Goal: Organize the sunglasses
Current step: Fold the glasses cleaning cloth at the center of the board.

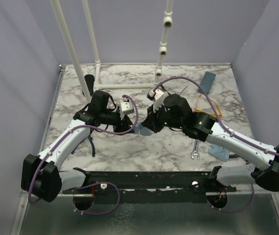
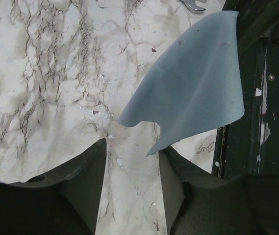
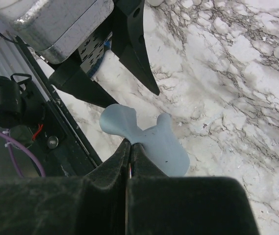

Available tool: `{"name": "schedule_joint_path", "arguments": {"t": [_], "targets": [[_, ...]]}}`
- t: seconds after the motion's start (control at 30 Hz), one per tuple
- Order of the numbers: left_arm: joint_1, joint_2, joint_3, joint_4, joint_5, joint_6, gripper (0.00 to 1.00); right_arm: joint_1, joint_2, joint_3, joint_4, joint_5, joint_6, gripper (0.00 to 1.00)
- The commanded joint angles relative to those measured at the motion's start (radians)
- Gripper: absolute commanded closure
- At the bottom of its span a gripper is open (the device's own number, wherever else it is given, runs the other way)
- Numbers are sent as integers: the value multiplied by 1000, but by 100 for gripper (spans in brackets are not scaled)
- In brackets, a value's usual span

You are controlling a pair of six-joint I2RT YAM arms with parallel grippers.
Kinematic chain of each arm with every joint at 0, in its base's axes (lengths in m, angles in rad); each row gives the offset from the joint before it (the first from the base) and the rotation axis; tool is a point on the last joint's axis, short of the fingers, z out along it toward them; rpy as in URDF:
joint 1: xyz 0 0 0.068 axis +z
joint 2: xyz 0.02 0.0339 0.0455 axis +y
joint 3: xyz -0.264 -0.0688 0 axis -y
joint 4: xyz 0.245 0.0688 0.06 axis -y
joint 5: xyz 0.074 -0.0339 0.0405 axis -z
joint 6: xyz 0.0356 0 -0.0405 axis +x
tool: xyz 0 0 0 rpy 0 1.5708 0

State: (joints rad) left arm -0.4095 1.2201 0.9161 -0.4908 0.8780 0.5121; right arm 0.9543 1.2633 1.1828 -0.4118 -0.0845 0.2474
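Observation:
The yellow-orange sunglasses (image 1: 215, 106) lie on the marble table behind my right arm, mostly hidden by it. A thin dark line by the right wrist (image 1: 183, 90) may be the wire-frame pair; I cannot tell. My right gripper (image 1: 146, 128) is shut on a blue-grey cloth (image 3: 154, 139) and holds it well above the table centre (image 1: 140, 129). My left gripper (image 2: 132, 147) is open and empty. The cloth (image 2: 193, 83) hangs just in front of it, one corner by its right finger. In the right wrist view the left gripper's fingers (image 3: 134, 54) point at the cloth.
A blue-grey oblong case (image 1: 208, 81) lies at the back right. A black case (image 1: 89, 81) lies at the back left by white pipes (image 1: 161, 49). A wrench (image 1: 195, 151) and another blue piece (image 1: 217, 151) lie near the right arm. The black front rail (image 2: 257, 98) is close.

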Motion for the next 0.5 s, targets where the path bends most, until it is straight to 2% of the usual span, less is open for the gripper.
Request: {"name": "schedule_joint_path", "arguments": {"t": [0.0, 0.07, 0.2, 0.47], "targets": [[-11, -7, -4, 27, 68, -14, 58, -18, -40, -4, 35, -38, 17, 99], [-11, -5, -2, 28, 70, -21, 70, -26, -45, -11, 46, -50, 19, 100], [-11, -5, 12, 30, 92, -58, 100, -43, -37, -22, 48, -63, 25, 99], [-11, -16, 15, 10, 11, -110, 100, -94, -21, -70, 55, -112, 27, 100]]}}
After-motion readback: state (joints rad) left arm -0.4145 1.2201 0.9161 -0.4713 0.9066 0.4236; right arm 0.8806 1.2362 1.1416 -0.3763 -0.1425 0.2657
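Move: From the left hand, the middle of the cleaning cloth is some 5 cm to the right, about 2 cm back and a couple of centimetres up; its loose lower edge is already at the half-open fingertips. From the right hand, which already holds the cloth, its middle is about 4 cm to the left, 1 cm ahead and 4 cm below. The pliers lie roughly 22 cm left of the left hand and 2 cm back; the wrench lies about 22 cm right of the right hand, level with it. Almost in place, the left hand shuts its half-open fingers completely on the hanging cloth's loose edge, easing under 1 cm right and up. The right hand keeps its closed grip on the cloth, lifts about 1 cm and sinks back to its old height while shifting about 2 cm forward and to the right. ##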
